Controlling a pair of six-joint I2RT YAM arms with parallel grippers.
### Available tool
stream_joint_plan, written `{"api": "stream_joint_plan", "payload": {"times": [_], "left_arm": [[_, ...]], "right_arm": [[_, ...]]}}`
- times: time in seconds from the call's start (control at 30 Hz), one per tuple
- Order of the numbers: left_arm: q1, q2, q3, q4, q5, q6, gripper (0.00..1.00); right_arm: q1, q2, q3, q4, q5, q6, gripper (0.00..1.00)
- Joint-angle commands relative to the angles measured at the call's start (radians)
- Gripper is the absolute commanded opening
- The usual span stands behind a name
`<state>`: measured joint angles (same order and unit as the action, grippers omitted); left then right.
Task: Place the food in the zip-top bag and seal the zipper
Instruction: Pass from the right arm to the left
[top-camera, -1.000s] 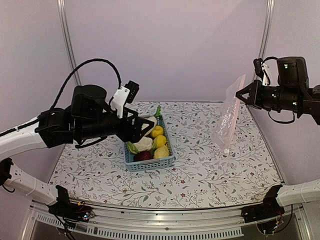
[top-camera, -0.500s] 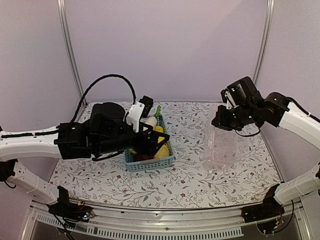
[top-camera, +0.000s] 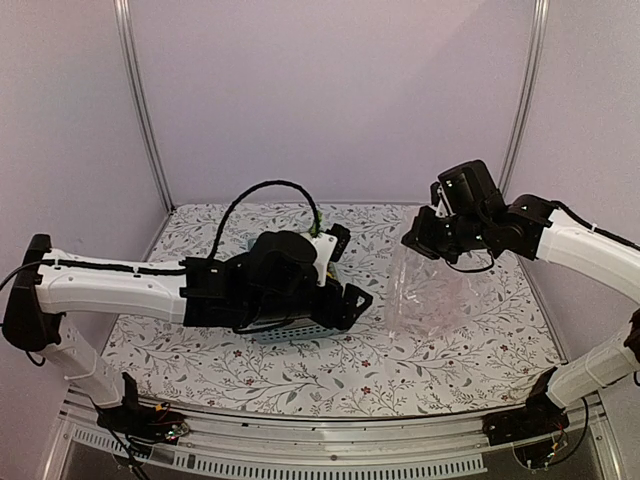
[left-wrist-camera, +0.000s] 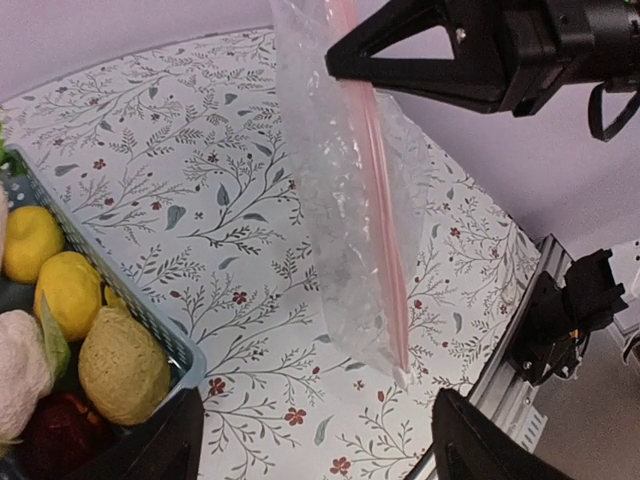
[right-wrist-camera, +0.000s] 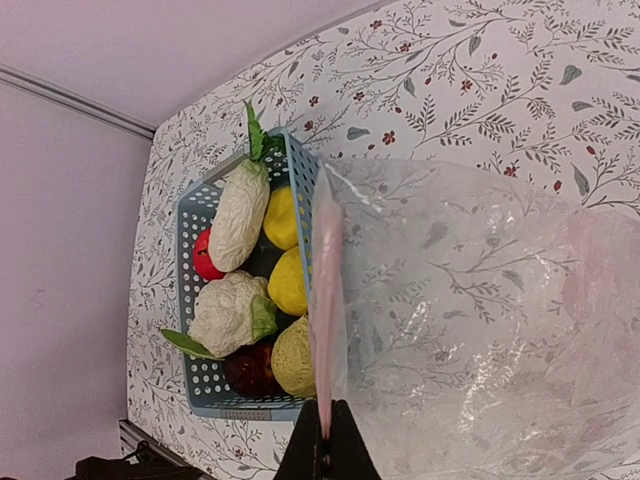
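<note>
The zip-top bag (top-camera: 425, 295) hangs from my right gripper (top-camera: 412, 242), its lower end on the table. My right gripper (right-wrist-camera: 328, 440) is shut on the bag's top corner, at the pink zipper (right-wrist-camera: 325, 290). The food (right-wrist-camera: 288, 282) lies in the blue basket (right-wrist-camera: 200, 385): lemons, a white radish (right-wrist-camera: 240, 215), a cauliflower (right-wrist-camera: 228, 312), a red tomato (right-wrist-camera: 205, 255) and a dark purple piece (right-wrist-camera: 250, 368). My left gripper (left-wrist-camera: 320, 440) is open and empty, above the table between basket and bag (left-wrist-camera: 340, 190). In the top view my left arm hides most of the basket.
The basket stands at the table's middle left, close beside the hanging bag. The flower-patterned cloth (top-camera: 330, 370) covers the table. A metal rail (left-wrist-camera: 525, 330) runs along the table's near edge. Purple walls close in the back and sides.
My left arm has swung right across the basket toward the bag. My right arm has come down and inward, bringing the bag from high at the right down onto the table.
</note>
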<state>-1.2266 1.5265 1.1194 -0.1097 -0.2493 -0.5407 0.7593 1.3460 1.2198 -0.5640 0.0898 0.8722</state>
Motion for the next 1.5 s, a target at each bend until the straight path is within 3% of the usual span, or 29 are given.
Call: {"api": "stream_joint_plan", "payload": {"times": [0.0,0.23,0.63,0.73,0.97,1.3,1.47], "left_arm": [[-0.036,0.057,0.072,0.018,0.017,-0.019,0.79],[-0.054,0.127,0.126,0.010,0.015,-0.018,0.79],[-0.054,0.286,0.246,-0.055,-0.022,-0.061,0.70],[-0.054,0.305,0.259,-0.077,-0.047,-0.069,0.64],[-0.047,0.318,0.262,-0.101,-0.072,-0.095,0.34],[-0.023,0.311,0.229,-0.060,-0.022,-0.140,0.18],[-0.014,0.297,0.204,-0.040,-0.007,-0.159,0.02]], "right_arm": [[0.005,0.016,-0.012,0.058,0.005,0.061,0.00],[0.005,0.021,-0.018,0.071,0.021,0.090,0.00],[0.018,0.018,-0.026,0.092,0.025,0.119,0.00],[0.020,0.016,-0.025,0.092,0.021,0.120,0.00],[0.024,0.004,-0.036,0.091,0.023,0.120,0.00],[0.023,-0.017,-0.052,0.090,0.007,0.110,0.00],[0.023,-0.023,-0.059,0.091,-0.009,0.099,0.00]]}}
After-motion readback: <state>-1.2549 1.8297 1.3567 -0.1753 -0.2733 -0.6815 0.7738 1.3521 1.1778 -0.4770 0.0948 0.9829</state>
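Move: The lower part of the bag's pink zipper strip, which hangs from the right gripper, is about 7 cm right of the open left fingers, 1 cm ahead and 5 cm below; from the right hand it is some 9 cm back, 4 cm left and 8 cm down. The right gripper itself is about 10 cm ahead of the left hand, 11 cm right and 3 cm higher. The food basket's middle is 16 cm ahead, 12 cm left and 17 cm below the left hand. The hanging zipper strip is met by the left hand, which travels right towards it by about 6 cm, then sinks about 5 cm with the wrist turning only slightly. Its open fingers come around the strip and close almost fully, pinching it below the right gripper, which keeps its own pinch higher up and hardly shifts. ##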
